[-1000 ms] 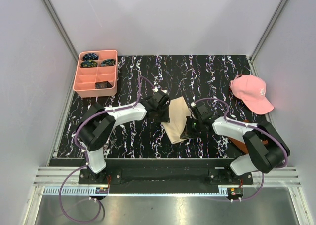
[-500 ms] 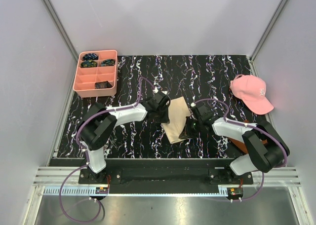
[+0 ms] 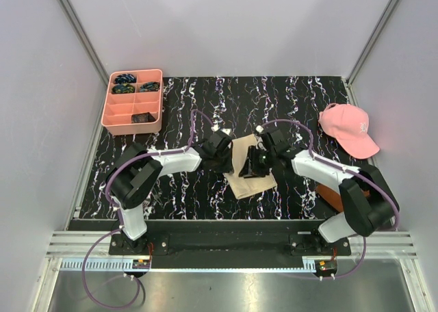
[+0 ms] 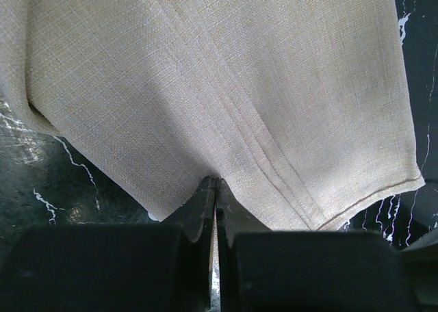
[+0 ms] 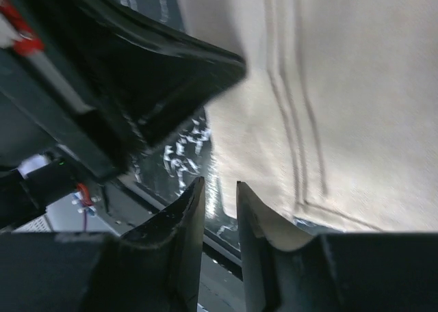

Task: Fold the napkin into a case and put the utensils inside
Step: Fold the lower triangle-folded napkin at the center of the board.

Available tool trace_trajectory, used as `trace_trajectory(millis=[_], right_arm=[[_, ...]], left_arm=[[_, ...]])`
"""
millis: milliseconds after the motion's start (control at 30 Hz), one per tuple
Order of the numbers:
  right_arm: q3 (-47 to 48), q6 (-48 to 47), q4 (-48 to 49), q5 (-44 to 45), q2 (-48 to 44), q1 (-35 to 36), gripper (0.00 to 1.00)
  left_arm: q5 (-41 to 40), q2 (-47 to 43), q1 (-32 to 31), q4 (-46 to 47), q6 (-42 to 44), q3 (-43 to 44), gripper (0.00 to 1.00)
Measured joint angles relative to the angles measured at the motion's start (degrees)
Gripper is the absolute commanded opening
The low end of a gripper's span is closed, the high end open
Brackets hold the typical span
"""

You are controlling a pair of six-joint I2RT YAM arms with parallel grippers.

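The beige-tan napkin lies folded on the black marbled table, between my two grippers. My left gripper sits at its left edge. In the left wrist view the jaws are shut on a pinch of the napkin. My right gripper hovers over the napkin's upper right part. In the right wrist view its fingers stand a small gap apart with nothing between them, and the napkin lies beyond them. The left gripper's black body is close by. The utensils are out of view.
A pink baseball cap lies at the right edge. A pink compartment tray with small dark items stands at the back left. A brown square lies partly hidden under the right arm.
My right gripper has moved up and left, from the napkin's right edge to above it. The napkin now spreads wider to the right. My left gripper shifted slightly.
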Motion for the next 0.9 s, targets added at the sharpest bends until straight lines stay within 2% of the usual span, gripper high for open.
trace_trajectory(millis=[33, 133, 167, 467, 767, 900], right_arm=[[0.46, 0.11, 1.33, -1.20, 0.90, 0.02, 0.16], [0.48, 1.16, 5.66, -5.44, 4.87, 0.07, 0.04], [0.42, 1.55, 7.21, -7.04, 6.64, 0.09, 0.02], [-4.90, 6.27, 22.08, -15.50, 15.23, 0.26, 0.00], [-16.44, 11.72, 39.01, -20.11, 16.13, 0.20, 0.00], [-20.55, 13.33, 41.33, -19.96, 13.46, 0.85, 0.00]], left_arm=[[0.13, -0.02, 0.02, 0.20, -0.02, -0.09, 0.00], [0.55, -0.02, 0.04, 0.72, -0.22, -0.28, 0.00], [0.70, -0.02, 0.09, 0.85, -0.31, -0.35, 0.00], [2.29, -0.04, 0.70, 1.97, -1.11, -1.01, 0.00], [5.09, -0.02, 2.16, 1.70, -0.92, -1.11, 0.00], [5.84, -0.02, 2.56, 1.44, -0.61, -1.11, 0.00]])
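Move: Below the right hand, some 6 cm down, lies the napkin: its near left corner is about 5 cm back and 5 cm to the left, its middle about 5 cm ahead and level sideways, its near right corner 1 cm back and 7 cm right. The left gripper's fingertips sit 9 cm left and 4 cm ahead of the right hand. From the left hand the near left corner is roughly 9 cm back and 4 cm right. Swinging about 4 cm left while dropping and closing, the right hand comes down onto the napkin's left edge, then slides its shut fingertips back towards the near left corner, ending some 6 cm lower and 6 cm back from where it began. The wrist leans over some 20 degrees so the fingers point flatter to the left. The left hand stays put, its closed tips still holding the napkin down. ##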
